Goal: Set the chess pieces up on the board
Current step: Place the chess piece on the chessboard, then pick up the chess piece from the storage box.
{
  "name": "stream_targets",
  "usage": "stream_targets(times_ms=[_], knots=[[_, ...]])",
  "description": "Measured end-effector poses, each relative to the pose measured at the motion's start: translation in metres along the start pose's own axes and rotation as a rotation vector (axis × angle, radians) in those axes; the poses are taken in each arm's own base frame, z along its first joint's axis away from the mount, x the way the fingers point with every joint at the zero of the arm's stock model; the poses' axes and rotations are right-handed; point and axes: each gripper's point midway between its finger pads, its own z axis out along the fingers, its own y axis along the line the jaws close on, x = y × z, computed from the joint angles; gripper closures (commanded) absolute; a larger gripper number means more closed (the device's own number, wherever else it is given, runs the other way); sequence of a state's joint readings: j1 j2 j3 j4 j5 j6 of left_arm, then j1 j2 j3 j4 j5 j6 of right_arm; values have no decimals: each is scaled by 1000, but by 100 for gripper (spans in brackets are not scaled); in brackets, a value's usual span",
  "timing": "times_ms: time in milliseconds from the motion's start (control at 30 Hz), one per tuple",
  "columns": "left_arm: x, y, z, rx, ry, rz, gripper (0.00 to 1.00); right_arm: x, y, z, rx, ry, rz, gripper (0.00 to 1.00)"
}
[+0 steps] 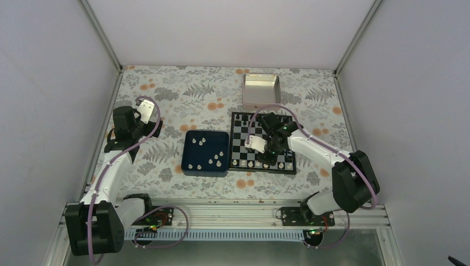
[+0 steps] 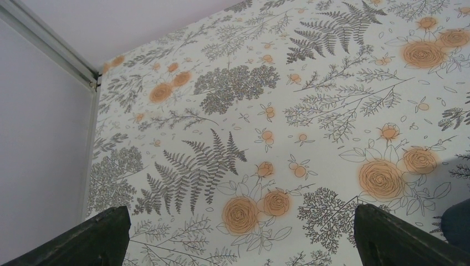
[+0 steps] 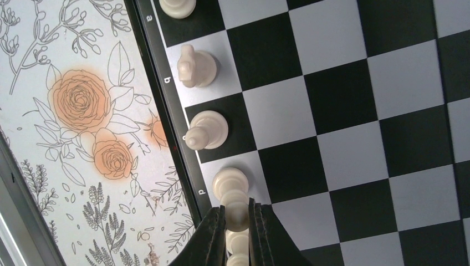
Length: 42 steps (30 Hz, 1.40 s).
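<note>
The board [image 1: 244,145] lies right of centre, with white chess pieces [image 1: 250,164] lined along its near row. In the right wrist view, a knight [image 3: 197,66] and a bishop [image 3: 206,131] stand on the squares by the rim letters b and c. A taller cream piece [image 3: 231,185] stands on the square by letter d. My right gripper [image 3: 237,216] is shut on that piece's upper part. More pieces [image 1: 213,160] lie in the dark blue tray [image 1: 188,166]. My left gripper [image 2: 238,244] hangs open over the bare floral cloth, far left, holding nothing.
A silver tin [image 1: 261,90] sits behind the board. A corner of the blue tray [image 2: 457,221] shows at the right edge of the left wrist view. White walls close in the table on three sides. Another white piece [image 3: 177,6] stands by letter a.
</note>
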<state>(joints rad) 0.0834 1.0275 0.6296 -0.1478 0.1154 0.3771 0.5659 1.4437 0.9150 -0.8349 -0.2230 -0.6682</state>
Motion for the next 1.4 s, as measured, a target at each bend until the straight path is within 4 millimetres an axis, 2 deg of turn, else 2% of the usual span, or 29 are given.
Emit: stream_targets(times_ms=[367, 700, 800, 933, 1200, 1300, 1400], knots=[[0, 0, 0, 0, 0, 0, 0, 4, 2, 3, -7, 8, 2, 87], [0, 0, 0, -1, 0, 0, 0, 5, 1, 3, 0, 17, 6, 56], [0, 0, 0, -2, 0, 0, 0, 2, -1, -2, 8, 8, 6, 52], [0, 0, 0, -2, 1, 0, 0, -18, -10, -20, 40, -39, -8, 51], [0, 0, 0, -3, -1, 0, 0, -74, -36, -66, 118, -154, -46, 50], [-1, 0, -1, -3, -2, 0, 0, -97, -40, -69, 123, -165, -77, 50], [-1, 1, -1, -4, -5, 1, 0, -128, -30, -61, 108, -159, -144, 50]])
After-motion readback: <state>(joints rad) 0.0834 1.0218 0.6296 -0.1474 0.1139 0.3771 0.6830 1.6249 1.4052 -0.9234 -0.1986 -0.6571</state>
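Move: The chess piece already gripped by the right hand is just over its place, the d square of the board's near row, directly under the fingertips with the board some 2 cm below them. Standing pieces flank it: one on the c square about 3 cm to the left, one on the e square about 3 cm to the right, both level with it. The blue tray's middle is roughly 17 cm left and 4 cm ahead. From the left hand, that d square lies about 36 cm right, 13 cm back and 13 cm below. The held chess piece is set down with a last sink of under half a centimetre, then the right hand's fingers open to about half and let go of it. The empty hand rises about 9 cm, going forward some 6 cm as it climbs, then swings about 9 cm left towards the blue tray, its fingers tipping roughly 10 degrees forward. ##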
